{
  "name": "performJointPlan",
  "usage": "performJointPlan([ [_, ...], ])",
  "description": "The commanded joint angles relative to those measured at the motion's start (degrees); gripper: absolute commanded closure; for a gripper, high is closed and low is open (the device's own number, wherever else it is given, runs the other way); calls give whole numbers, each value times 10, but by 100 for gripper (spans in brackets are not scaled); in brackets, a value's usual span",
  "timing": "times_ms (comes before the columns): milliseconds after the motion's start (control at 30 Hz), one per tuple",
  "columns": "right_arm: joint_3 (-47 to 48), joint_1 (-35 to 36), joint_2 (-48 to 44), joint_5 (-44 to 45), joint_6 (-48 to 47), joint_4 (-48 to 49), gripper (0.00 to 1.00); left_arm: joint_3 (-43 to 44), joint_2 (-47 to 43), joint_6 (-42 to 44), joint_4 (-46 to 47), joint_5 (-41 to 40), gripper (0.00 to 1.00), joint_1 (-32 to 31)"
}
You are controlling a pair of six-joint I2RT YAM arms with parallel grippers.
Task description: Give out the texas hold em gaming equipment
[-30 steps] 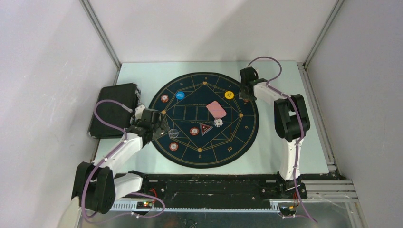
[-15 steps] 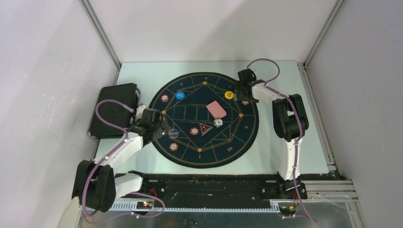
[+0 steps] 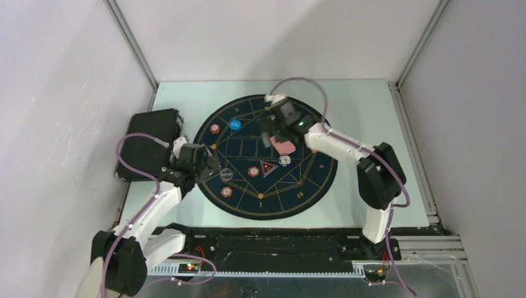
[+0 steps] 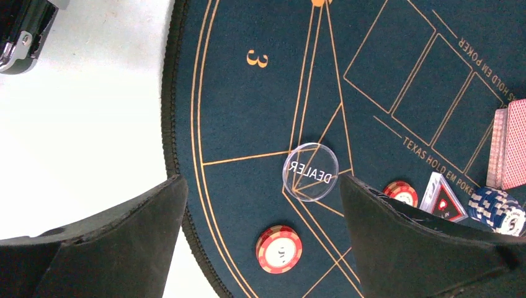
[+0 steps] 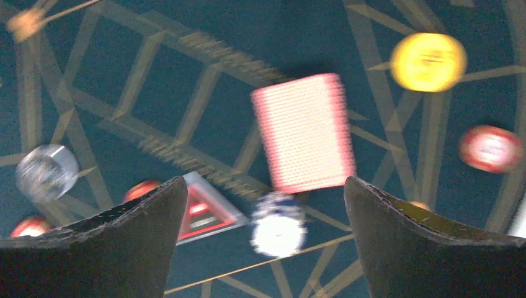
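Observation:
On the dark round mat (image 3: 310, 180) lie red-white chips (image 3: 214, 129) (image 3: 254, 171) (image 3: 227, 191), a blue chip (image 3: 235, 124), a clear dealer button (image 3: 226, 174), a red triangular token (image 3: 268, 168), a blue-white chip (image 3: 285, 160) and pink-backed cards (image 3: 285, 148). My left gripper (image 3: 208, 167) hovers open at the mat's left edge. In its wrist view the button (image 4: 310, 171) and a red-white chip (image 4: 279, 249) lie between the spread fingers. My right gripper (image 3: 273, 130) hangs open over the cards (image 5: 304, 131), empty. Its blurred wrist view also shows a yellow chip (image 5: 428, 62) and a red-white chip (image 5: 491, 149).
A black rectangular case (image 3: 149, 144) lies left of the mat, close behind my left arm. Pale tabletop (image 3: 372, 186) rings the mat. Grey walls and metal rails close in the back and both sides.
My right arm has swung left from the mat's far right edge to over the cards, and its gripper has opened, leaving a red-white chip behind. The left arm has barely moved.

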Motion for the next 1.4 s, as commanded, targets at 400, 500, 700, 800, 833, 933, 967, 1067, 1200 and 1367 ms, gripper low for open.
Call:
performJointPlan([
  [400, 64, 179, 127, -59, -24, 13, 17, -10, -22, 7, -9, -21, 0, -2],
  [500, 69, 176, 148, -78, -26, 15, 19, -9, -19, 8, -7, -19, 0, -2],
  [700, 74, 172, 170, -65, -30, 13, 25, -10, -15, 9, -4, -16, 0, -2],
  [800, 76, 170, 179, -56, -30, 8, 30, -10, -13, 9, -3, -15, 0, -2],
  [833, 77, 170, 183, -52, -29, 6, 32, -10, -14, 10, -2, -15, 0, -2],
  [933, 76, 175, 187, -41, -28, -3, 37, -10, -14, 10, -2, -15, 0, -2],
  [967, 76, 178, 187, -38, -29, -6, 40, -10, -14, 10, -2, -15, 0, -2],
  [1067, 71, 181, 187, -38, -24, -17, 45, -10, -13, 10, -2, -15, 0, -2],
  [1200, 57, 180, 182, -54, -7, -17, 54, -10, -13, 11, -2, -15, 0, -2],
  [1367, 46, 180, 176, -60, 8, -14, 64, -10, -12, 11, -2, -14, 0, -2],
])
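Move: Behind and to the left of the right hand, roughly 10 cm back, 13 cm left and 11 cm below, lies the red chip stack near the mat's middle. The red triangle is about 9 cm back and 7 cm left of that hand, the blue-and-white chips 5 cm straight back, and the card deck 3 cm ahead and 1 cm left. From the left hand the same red stack lies some 16 cm right, 4 cm ahead and 6 cm down. Swinging fast to the left and back past the deck, the right hand sinks about 10 cm onto the red chip stack, overshooting by some 2 cm and easing forward again as it descends. It turns roughly 25 degrees counter-clockwise and tips a little steeper; the wide-open fingers narrow to about half and end pinching the stack from both sides, just left of the triangle. ##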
